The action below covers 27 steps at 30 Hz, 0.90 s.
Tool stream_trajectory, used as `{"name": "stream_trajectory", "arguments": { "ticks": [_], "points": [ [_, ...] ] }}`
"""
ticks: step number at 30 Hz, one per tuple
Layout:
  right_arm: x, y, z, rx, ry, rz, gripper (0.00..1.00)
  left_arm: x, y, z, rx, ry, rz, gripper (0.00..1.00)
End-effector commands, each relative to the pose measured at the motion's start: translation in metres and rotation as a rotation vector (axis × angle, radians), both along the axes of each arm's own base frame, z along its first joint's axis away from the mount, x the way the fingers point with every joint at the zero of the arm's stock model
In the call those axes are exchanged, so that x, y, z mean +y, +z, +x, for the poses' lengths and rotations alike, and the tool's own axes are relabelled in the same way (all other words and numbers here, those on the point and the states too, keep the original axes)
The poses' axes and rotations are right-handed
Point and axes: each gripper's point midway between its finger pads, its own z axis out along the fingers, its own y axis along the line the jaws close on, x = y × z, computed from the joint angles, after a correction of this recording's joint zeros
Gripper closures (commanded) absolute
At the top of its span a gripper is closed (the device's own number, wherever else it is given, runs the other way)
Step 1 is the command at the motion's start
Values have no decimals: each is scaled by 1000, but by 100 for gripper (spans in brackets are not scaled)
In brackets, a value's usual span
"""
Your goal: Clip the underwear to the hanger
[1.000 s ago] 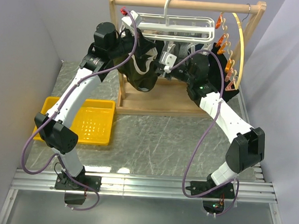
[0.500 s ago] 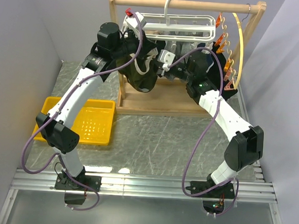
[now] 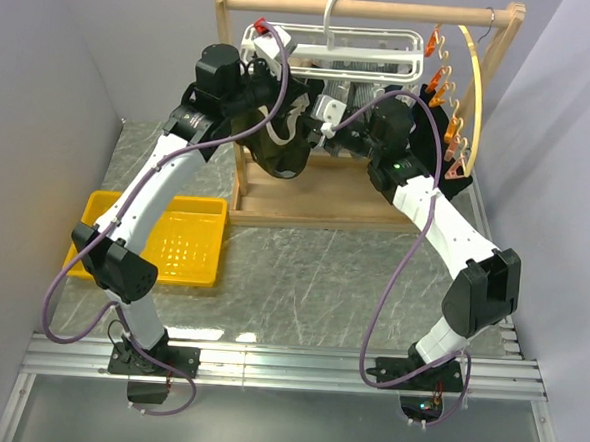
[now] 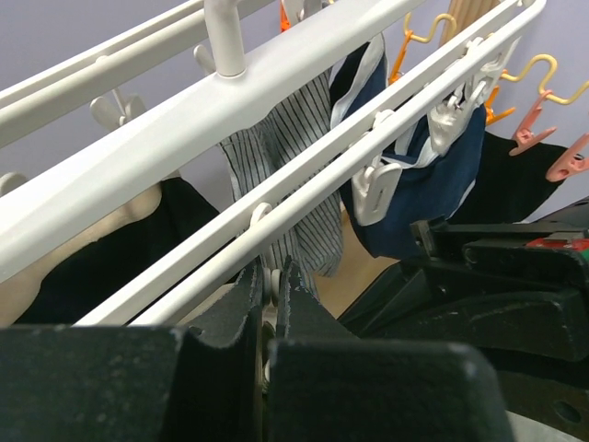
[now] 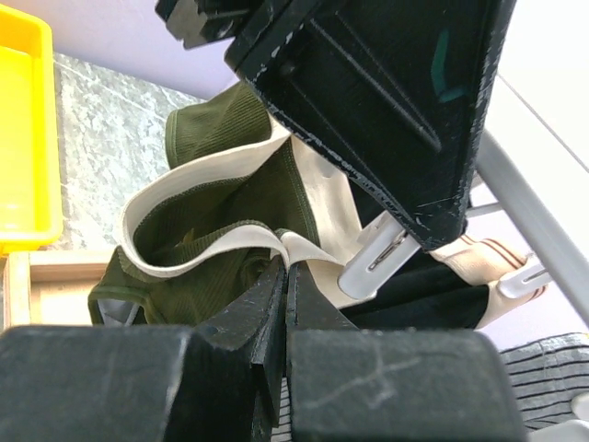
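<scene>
The underwear (image 3: 275, 148), olive-green with a beige waistband (image 5: 198, 253), hangs bunched under the left end of the white hanger (image 3: 338, 49). My right gripper (image 5: 287, 267) is shut on a fold of that waistband, just below a white clip (image 5: 377, 261). My left gripper (image 4: 270, 278) is shut on the clip's top, right under a hanger bar (image 4: 276, 87); in the right wrist view its black fingers (image 5: 386, 101) reach down over the clip. The clip's lower end lies beside the waistband; whether it bites the cloth I cannot tell.
The hanger hangs from a wooden rack (image 3: 368, 7) with a wooden hoop of orange clips (image 3: 472, 87) at its right. A striped garment (image 4: 285, 170), a navy garment (image 4: 433, 189) and a black one (image 5: 433, 299) are clipped on. A yellow tray (image 3: 189, 240) lies at left.
My right gripper has edged upward and my left one downward, both still under the hanger's left end, the right one lifting the waistband toward the clip. Both stay shut.
</scene>
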Motion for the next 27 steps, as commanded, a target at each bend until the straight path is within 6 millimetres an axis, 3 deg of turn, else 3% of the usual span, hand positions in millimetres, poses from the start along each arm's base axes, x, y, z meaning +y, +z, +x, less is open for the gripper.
{"name": "stream_trajectory", "arguments": {
  "ticks": [1, 16, 22, 27],
  "points": [
    [0, 38, -6, -79, 3, 35, 100, 8, -149, -27, 461, -22, 278, 100],
    [-6, 46, -1, -106, -33, 29, 100, 12, -154, -25, 474, -2, 315, 100],
    [-6, 49, 0, -111, -39, 30, 100, 12, -154, -23, 493, 10, 308, 78],
    [-7, 52, 3, -120, -47, 29, 100, 12, -149, -23, 487, 19, 297, 74]
  ]
}}
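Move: The left hand still squeezes a white hanger clip, its jaws below the fingers; the underwear's waistband, pinched by the right hand, lies about 5 cm below and 2 cm back of it, level sideways. The hanger rail is some 3 cm above and 1 cm ahead; the striped garment is roughly 10 cm right, 3 cm ahead and 6 cm below. From the right hand, the clip is about 3 cm above, 1 cm ahead and 1 cm left. The left fingers ease off the squeezed clip, opening about a fifth of their range so its handles spread between them; that hand first nudges forward just under 1 cm, then sinks about 1.5 cm towards the waistband. The right hand keeps its pinch on the waistband and lifts it roughly 2 cm up to the clip. ##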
